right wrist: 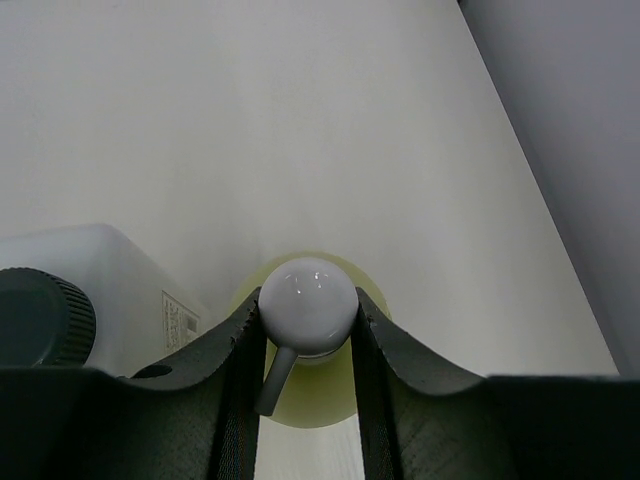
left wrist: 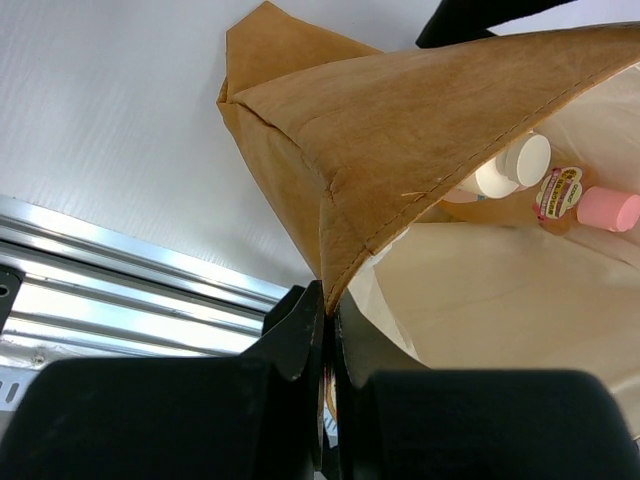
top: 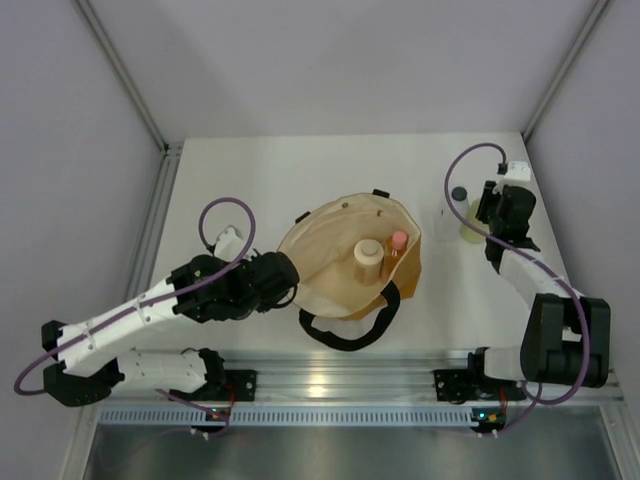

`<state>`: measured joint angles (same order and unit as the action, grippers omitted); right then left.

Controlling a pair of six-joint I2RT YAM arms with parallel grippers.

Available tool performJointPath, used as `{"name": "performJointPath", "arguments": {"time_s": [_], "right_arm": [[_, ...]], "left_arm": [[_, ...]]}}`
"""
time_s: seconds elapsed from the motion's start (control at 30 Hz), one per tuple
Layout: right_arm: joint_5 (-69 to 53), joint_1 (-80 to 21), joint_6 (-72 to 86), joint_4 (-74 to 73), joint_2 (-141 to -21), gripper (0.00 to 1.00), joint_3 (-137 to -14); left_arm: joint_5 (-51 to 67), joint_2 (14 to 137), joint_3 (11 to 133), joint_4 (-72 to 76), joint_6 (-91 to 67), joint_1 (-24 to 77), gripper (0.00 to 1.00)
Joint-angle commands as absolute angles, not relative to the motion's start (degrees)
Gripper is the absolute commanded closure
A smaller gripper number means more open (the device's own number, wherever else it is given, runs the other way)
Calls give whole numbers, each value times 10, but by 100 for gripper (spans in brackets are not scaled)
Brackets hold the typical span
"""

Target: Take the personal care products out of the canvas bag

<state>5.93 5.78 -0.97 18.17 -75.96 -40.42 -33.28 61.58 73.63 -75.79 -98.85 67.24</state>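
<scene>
The tan canvas bag (top: 325, 250) lies open mid-table, its cream lining showing. Inside it stand a beige wide-topped bottle (top: 369, 256) and a slim orange bottle with a pink cap (top: 398, 243); both also show in the left wrist view, beige bottle (left wrist: 512, 166) and orange bottle (left wrist: 603, 208). My left gripper (left wrist: 328, 300) is shut on the bag's left rim (left wrist: 345, 265). At the right, outside the bag, a whitish dark-capped bottle (top: 457, 206) stands beside the yellow-green bottle (right wrist: 330, 400). My right gripper (right wrist: 306, 302) is shut on that bottle's white pump cap (right wrist: 307, 300).
The bag's black loop handle (top: 347, 334) lies toward the near edge. An aluminium rail (top: 330, 381) runs along the front. Grey enclosure walls (top: 590, 150) stand close to the table's right edge, just beyond the right arm.
</scene>
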Motion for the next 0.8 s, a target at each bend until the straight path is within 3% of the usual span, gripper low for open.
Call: {"name": "performJointPath", "arguments": {"time_s": [0.0, 0.1, 0.13, 0.17, 0.27, 0.43, 0.57, 0.77], "right_arm": [[60, 66, -24, 344, -751, 100, -412], [60, 66, -22, 352, -748, 92, -401], [60, 66, -18, 347, -746, 80, -402], [59, 66, -17, 342, -742, 76, -404], [70, 65, -8, 310, -736, 37, -418], [96, 66, 11, 210, -726, 5, -472], [97, 66, 48, 54, -706, 4, -595], [-26, 4, 70, -135, -651, 5, -761]], "left_arm": [[-339, 600, 728, -757, -985, 675, 100], [-341, 597, 729, -757, -984, 675, 100], [-341, 598, 729, -756, -984, 675, 100], [-342, 597, 732, -757, -984, 675, 100], [-343, 602, 733, -755, -978, 675, 100], [-344, 622, 745, -753, -961, 675, 100], [-345, 639, 758, -746, -947, 675, 100], [-342, 657, 764, -707, -914, 675, 100]]}}
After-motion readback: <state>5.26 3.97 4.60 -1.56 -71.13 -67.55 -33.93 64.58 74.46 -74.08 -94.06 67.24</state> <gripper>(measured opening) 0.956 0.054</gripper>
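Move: My right hand has the green pump bottle by its pump head, the body's middle about 8 cm below my pads. The white bottle stands some 7 cm to the left and about 1 cm farther out, its middle about 8 cm below my pads. The canvas bag is roughly 30 cm left and 11 cm back. From my left hand the pump bottle lies some 26 cm ahead, 46 cm right and 16 cm lower. I let go of the green pump bottle: my right hand stays put beside the white bottle, spreads its fingers wide off the pump head, then rises about 18 cm, faster and faster, easing slightly forward and at the end back left, fingertips tilting up some 15 degrees. My left hand keeps its pinch on the bag's rim. ##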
